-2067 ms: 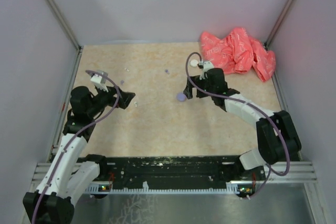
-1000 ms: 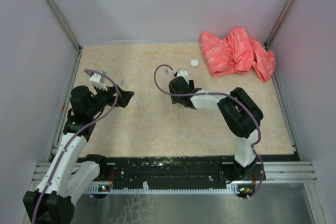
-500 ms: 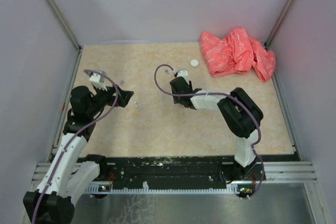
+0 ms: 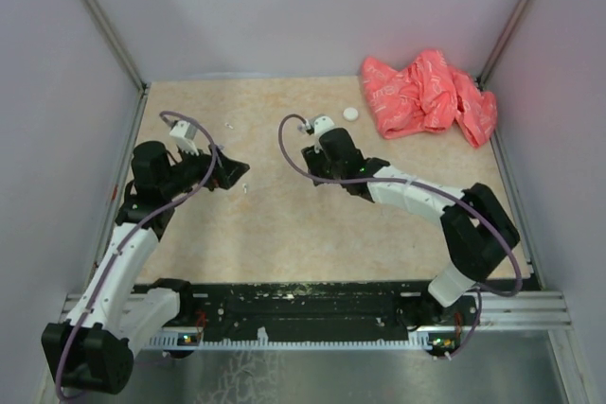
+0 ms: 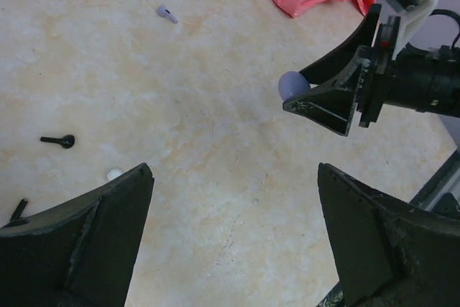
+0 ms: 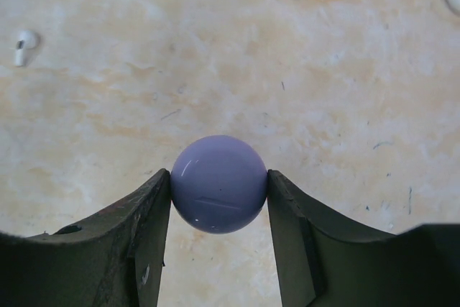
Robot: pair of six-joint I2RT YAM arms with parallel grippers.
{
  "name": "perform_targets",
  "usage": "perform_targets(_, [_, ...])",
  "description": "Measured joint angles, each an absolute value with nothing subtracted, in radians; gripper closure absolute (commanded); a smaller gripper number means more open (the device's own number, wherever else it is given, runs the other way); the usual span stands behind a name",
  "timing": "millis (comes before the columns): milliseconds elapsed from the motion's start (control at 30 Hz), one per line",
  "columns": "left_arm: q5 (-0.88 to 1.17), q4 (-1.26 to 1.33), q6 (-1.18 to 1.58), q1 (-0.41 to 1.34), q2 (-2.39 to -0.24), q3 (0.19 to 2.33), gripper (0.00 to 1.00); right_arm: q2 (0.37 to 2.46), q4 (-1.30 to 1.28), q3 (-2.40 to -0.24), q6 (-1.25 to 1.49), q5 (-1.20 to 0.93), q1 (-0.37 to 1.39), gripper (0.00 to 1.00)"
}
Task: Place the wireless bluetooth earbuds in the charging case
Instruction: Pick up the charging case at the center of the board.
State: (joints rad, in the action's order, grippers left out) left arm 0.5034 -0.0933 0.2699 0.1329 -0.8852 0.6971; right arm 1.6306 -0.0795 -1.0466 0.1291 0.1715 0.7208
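Note:
The round lavender charging case [image 6: 218, 183] is pinched between the two fingertips of my right gripper [image 6: 218, 177], near the middle of the table; it also shows as a lavender charging case [image 5: 292, 85] in the left wrist view. Loose earbuds lie on the table: a pale purple earbud [image 5: 167, 14], a black earbud [image 5: 59, 140] and a white earbud [image 5: 114, 174]. My left gripper [image 5: 234, 177] stands wide open over bare table, left of the right gripper [image 4: 312, 153], with nothing between its fingers.
A white round case [image 4: 351, 114] lies near the back, beside a crumpled pink cloth [image 4: 426, 92] in the back right corner. Another white earbud [image 6: 24, 44] lies left of the held case. Grey walls close the table on three sides.
The right jaws have closed onto the lavender case, and the right arm has stretched out from its folded pose. The left gripper has shifted slightly toward the back, still open.

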Motion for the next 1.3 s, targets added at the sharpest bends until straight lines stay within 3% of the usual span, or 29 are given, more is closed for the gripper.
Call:
perform_targets(267, [0.682,-0.118,0.271,0.133,-0.984,0.762,0.00,1.442,-0.128,-1.045,-0.118,-0.017,0.778,0.56])
perform_targets(500, [0.825,-0.136,0.292,0.152,-1.046,0.781,0.00,1.276,-0.121,-0.974,-0.366,-0.173,0.824,0.50])
perform_targets(700, [0.875,-0.134,0.331,0.197,-1.061,0.785,0.01,1.238,-0.142,-0.971,-0.571,-0.265,0.865,0.49])
perform_targets(1300, [0.927,-0.007,0.484,0.376,-1.149,0.787,0.35,1.262,-0.252,-1.035,-0.855,-0.237,0.974,0.50])
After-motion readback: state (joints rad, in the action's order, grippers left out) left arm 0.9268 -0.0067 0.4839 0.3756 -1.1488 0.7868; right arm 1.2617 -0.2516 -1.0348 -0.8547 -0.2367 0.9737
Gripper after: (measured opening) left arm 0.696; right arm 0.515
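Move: The charging case is already gripped in my right hand, clear of the board. From my left hand it lies about 21 cm to the right, 7 cm ahead and 12 cm lower, so from my right hand the left hand is 21 cm left, 7 cm back and 12 cm up. From the left hand, the white earbud is some 7 cm ahead, 1 cm right, and the black earbud 12 cm ahead, 1 cm left, both roughly 22 cm below. I keep the charging case pinched in my right hand and draw it back about 13 cm, up about 12 cm and somewhat left, swinging those fingers counter-clockwise and tipping them up until they point at my left hand. Meanwhile my left hand goes right some 12 cm and back 7 cm towards the case, turning clockwise about 35 degrees and tipping down; late on, its fingers start to close, still short of a grip. ##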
